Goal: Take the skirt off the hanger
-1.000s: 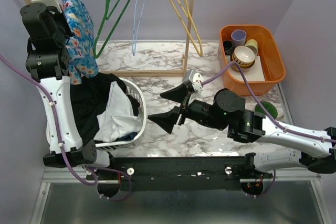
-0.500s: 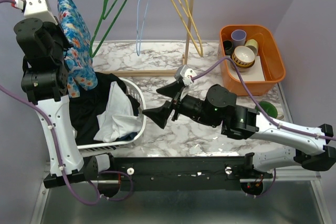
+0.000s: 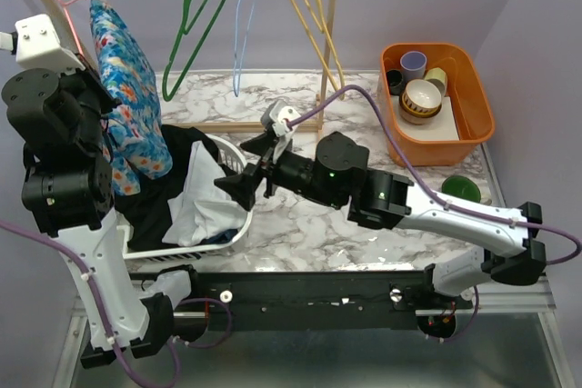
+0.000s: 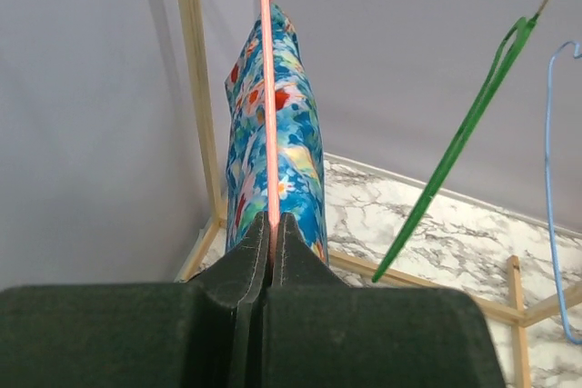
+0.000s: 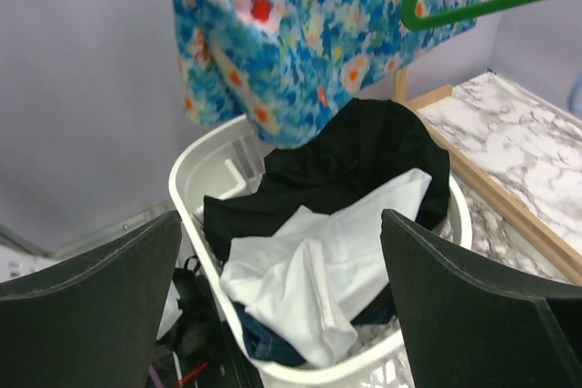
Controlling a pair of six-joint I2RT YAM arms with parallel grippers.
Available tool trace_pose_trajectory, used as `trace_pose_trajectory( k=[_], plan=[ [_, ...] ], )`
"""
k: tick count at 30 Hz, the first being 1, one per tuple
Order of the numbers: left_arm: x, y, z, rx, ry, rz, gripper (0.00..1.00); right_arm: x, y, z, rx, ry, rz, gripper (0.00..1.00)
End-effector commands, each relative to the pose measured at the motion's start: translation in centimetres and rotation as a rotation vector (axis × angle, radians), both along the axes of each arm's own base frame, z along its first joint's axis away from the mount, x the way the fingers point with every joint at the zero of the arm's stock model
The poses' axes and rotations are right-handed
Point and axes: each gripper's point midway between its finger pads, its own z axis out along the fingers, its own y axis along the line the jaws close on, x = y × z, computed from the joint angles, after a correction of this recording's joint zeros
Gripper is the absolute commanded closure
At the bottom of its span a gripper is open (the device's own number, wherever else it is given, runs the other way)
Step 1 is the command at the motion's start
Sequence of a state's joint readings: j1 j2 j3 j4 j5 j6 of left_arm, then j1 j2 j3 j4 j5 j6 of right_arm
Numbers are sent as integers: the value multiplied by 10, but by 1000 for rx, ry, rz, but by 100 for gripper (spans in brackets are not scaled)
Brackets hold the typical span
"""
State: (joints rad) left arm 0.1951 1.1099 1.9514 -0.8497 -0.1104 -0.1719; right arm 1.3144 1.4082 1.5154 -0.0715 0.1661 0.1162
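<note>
The black cloth [image 3: 159, 179] lies bunched in the white basket [image 3: 238, 163], partly under a white cloth [image 3: 205, 202]; the right wrist view shows the black cloth too. The light-blue hanger [image 3: 241, 34] hangs bare on the rail, also at the right edge of the left wrist view [image 4: 550, 179]. My left gripper [image 4: 271, 224] is shut on a thin pink hanger [image 4: 267, 88] that carries a blue floral garment [image 3: 127, 88]. My right gripper [image 3: 247, 168] is open at the basket's right rim, its wide jaws [image 5: 280, 220] framing the white cloth [image 5: 318, 270].
A green hanger [image 3: 191, 24] and a yellow hanger [image 3: 314, 20] hang empty on the wooden rack [image 3: 332, 34]. An orange bin [image 3: 473, 79] with cups and bowls sits at the right, a green disc [image 3: 461, 190] near it. Blue denim lies under the white cloth.
My right arm has reached leftwards across the marble to the basket, jaws staying wide. My left arm has shifted left and up, carrying the pink hanger and floral garment with it.
</note>
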Motion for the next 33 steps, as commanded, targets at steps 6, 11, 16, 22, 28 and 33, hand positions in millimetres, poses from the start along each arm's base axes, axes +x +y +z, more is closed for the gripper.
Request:
trace_pose_trajectory(
  k=[6,11,16,22,28,33],
  plan=[
    [-51,-39,11,-46,-95,-148,100,-9,69,8,34,-73,147,7],
    [-72,-49,16,-29,-123,-184,100,-32,88,2,44,-141,283,8],
    [-80,-72,20,-51,-154,-300,100,-58,102,5,64,-184,377,5],
    [-84,-76,18,-48,-174,-319,100,-55,126,0,33,-210,290,3],
    [-90,-83,27,-52,-198,-347,100,-39,136,-4,37,-204,201,11],
    [-90,-83,30,-51,-204,-352,100,-40,135,-4,56,-221,208,56]
  ],
)
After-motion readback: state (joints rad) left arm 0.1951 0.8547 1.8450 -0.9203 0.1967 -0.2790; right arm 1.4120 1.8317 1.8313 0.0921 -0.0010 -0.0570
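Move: The skirt, on the pink hanger that the left hand already grips, has its middle about 9 cm ahead of that hand, some 2 cm to its right and slightly lower. From the open right hand the skirt is roughly 22 cm left, 14 cm ahead and about 5 cm higher. The basket is some 20 cm left of the right hand, 4 cm ahead and 28 cm below; the green hanger hangs about 20 cm ahead, 8 cm left and 17 cm higher. The skirt comes back and rightwards on its pink hanger: the left hand, still shut on the hanger, draws back about 8 cm, swinging more and more to the right as its wrist turns some 20 degrees clockwise. The right hand meets it, going about 13 cm left and, from midway, some 5 cm back, open until its fingers begin to close around the skirt's near edge. ##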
